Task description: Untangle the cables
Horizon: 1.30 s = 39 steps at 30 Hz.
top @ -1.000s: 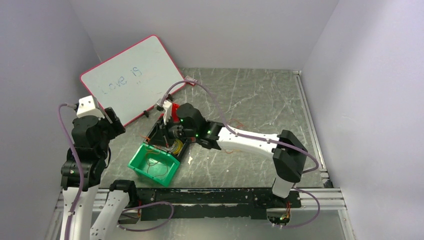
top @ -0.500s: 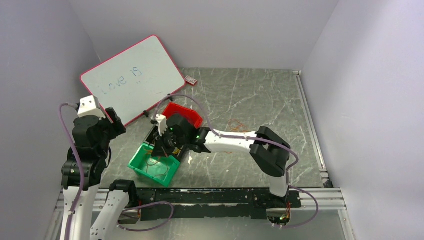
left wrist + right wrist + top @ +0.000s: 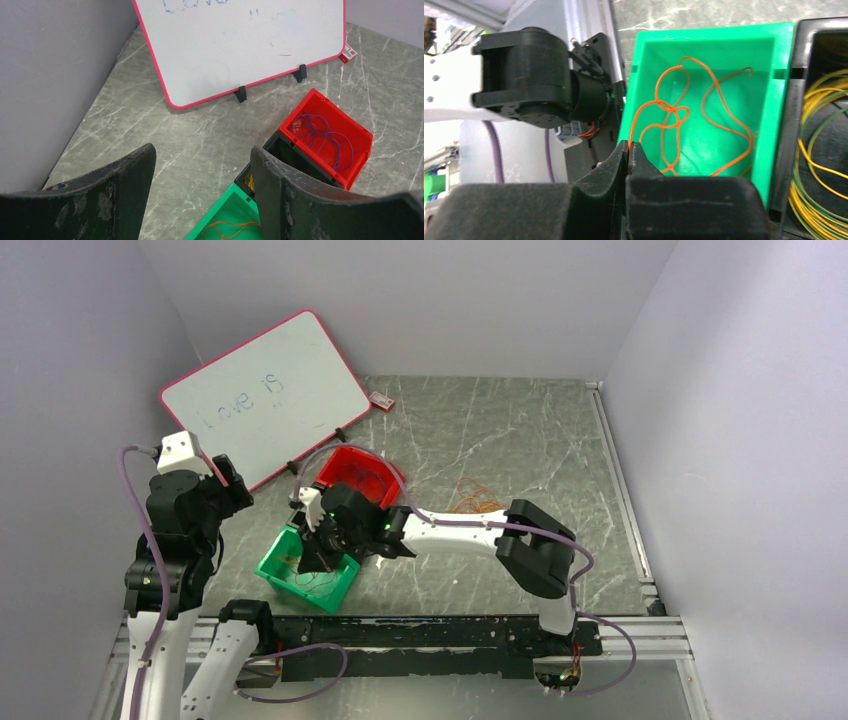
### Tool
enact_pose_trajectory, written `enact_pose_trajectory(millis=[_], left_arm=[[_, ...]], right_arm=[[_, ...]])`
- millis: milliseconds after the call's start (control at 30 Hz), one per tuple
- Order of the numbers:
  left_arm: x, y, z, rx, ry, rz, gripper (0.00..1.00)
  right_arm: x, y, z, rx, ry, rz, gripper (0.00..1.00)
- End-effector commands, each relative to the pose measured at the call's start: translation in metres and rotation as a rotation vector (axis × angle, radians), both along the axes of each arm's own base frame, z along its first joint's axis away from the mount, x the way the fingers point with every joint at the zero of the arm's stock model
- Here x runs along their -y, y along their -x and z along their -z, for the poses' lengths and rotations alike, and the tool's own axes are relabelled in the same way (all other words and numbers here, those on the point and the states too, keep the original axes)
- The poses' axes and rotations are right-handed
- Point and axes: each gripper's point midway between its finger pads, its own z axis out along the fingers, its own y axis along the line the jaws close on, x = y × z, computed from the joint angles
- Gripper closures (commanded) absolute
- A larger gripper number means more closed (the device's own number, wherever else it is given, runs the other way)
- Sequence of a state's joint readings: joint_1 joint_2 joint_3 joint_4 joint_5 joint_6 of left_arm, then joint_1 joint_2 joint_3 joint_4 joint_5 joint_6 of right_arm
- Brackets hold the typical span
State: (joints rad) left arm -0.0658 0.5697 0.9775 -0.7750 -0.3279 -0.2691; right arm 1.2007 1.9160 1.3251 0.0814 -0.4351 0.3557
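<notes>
My right gripper [image 3: 630, 145] is shut on a thin orange cable [image 3: 684, 117] whose loops lie in the green bin [image 3: 714, 31]. In the top view the right gripper [image 3: 315, 558] hangs over that green bin [image 3: 300, 585]. Yellow cables [image 3: 819, 150] fill the black bin [image 3: 806, 30] beside it. A purple cable [image 3: 322, 134] lies in the red bin [image 3: 361, 162]. A small orange tangle [image 3: 470, 498] lies on the table behind the right arm. My left gripper [image 3: 202, 152] is open and empty, held high over bare table left of the bins.
A whiteboard [image 3: 262, 398] with a pink rim leans at the back left on two black feet. A small red and white tag [image 3: 380, 399] lies by its corner. Grey walls close in three sides. A black rail [image 3: 440, 632] runs along the near edge.
My right arm has swung toward the near side, from over the black bin to over the green bin, uncovering the red bin. The left arm has not moved.
</notes>
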Motion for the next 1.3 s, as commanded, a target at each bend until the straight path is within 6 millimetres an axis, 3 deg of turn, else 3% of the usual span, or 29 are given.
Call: enact_pose_trajectory(millis=[0, 133, 300, 367, 433, 467, 567, 900, 1067, 1167, 1267], left_arm=[[0.000, -0.002, -0.002, 0.017, 0.006, 0.000, 0.26], [0.000, -0.003, 0.000, 0.011, 0.002, 0.003, 0.26], [0.002, -0.006, 0.001, 0.011, 0.012, 0.010, 0.26], [0.003, -0.006, 0.001, 0.013, 0.016, 0.015, 0.26], [0.005, -0.007, 0.001, 0.011, 0.017, 0.023, 0.26], [0.005, -0.007, 0.001, 0.011, 0.018, 0.025, 0.26], [0.006, -0.007, 0.001, 0.012, 0.019, 0.031, 0.25], [0.019, -0.016, -0.002, 0.022, 0.033, 0.110, 0.24], [0.040, -0.026, -0.001, 0.022, 0.052, 0.228, 0.24], [0.059, -0.032, -0.001, 0.032, 0.065, 0.344, 0.24], [0.081, -0.037, 0.003, 0.029, 0.114, 0.460, 0.25]], right_arm=[[0.000, -0.020, 0.017, 0.048, 0.076, 0.084, 0.99], [0.007, -0.038, 0.038, 0.098, 0.158, 0.158, 0.97], [0.010, -0.038, 0.067, 0.101, 0.236, 0.144, 0.95], [0.011, -0.037, 0.070, 0.101, 0.243, 0.140, 0.92], [0.013, -0.038, 0.067, 0.107, 0.230, 0.152, 0.83], [0.012, -0.039, 0.054, 0.117, 0.202, 0.159, 0.79], [0.014, -0.040, 0.038, 0.132, 0.170, 0.170, 0.71], [0.032, -0.043, -0.013, 0.181, 0.100, 0.222, 0.57], [0.073, -0.061, -0.034, 0.250, 0.128, 0.392, 0.55], [0.121, -0.084, -0.041, 0.303, 0.203, 0.569, 0.55], [0.183, -0.117, -0.046, 0.317, 0.306, 0.746, 0.56]])
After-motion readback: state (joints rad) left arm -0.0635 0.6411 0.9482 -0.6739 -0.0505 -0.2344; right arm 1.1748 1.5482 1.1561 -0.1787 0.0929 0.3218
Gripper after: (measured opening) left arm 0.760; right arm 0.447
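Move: The orange cable, still pinched in the right hand, already trails into the green tray, whose middle is about 3 cm ahead, 3 cm left and 9 cm below that hand. From the same hand, the black tray with the yellow-green coil is some 13 cm ahead and 3 cm right, the red tray 24 cm ahead and 8 cm right. The green tray lies roughly 12 cm right, 7 cm back and 24 cm below the left hand. The orange cable's held end goes down about 7 cm into the green tray, the right hand easing 3 cm forward and tipping its fingers steeper, then opening nearly halfway to let go. Emptied, that hand climbs some 11 cm and swings right and forward out of the tray, turning clockwise. Late on, the open left hand drifts 5 cm right and a little forward, turning clockwise some 15 degrees. ##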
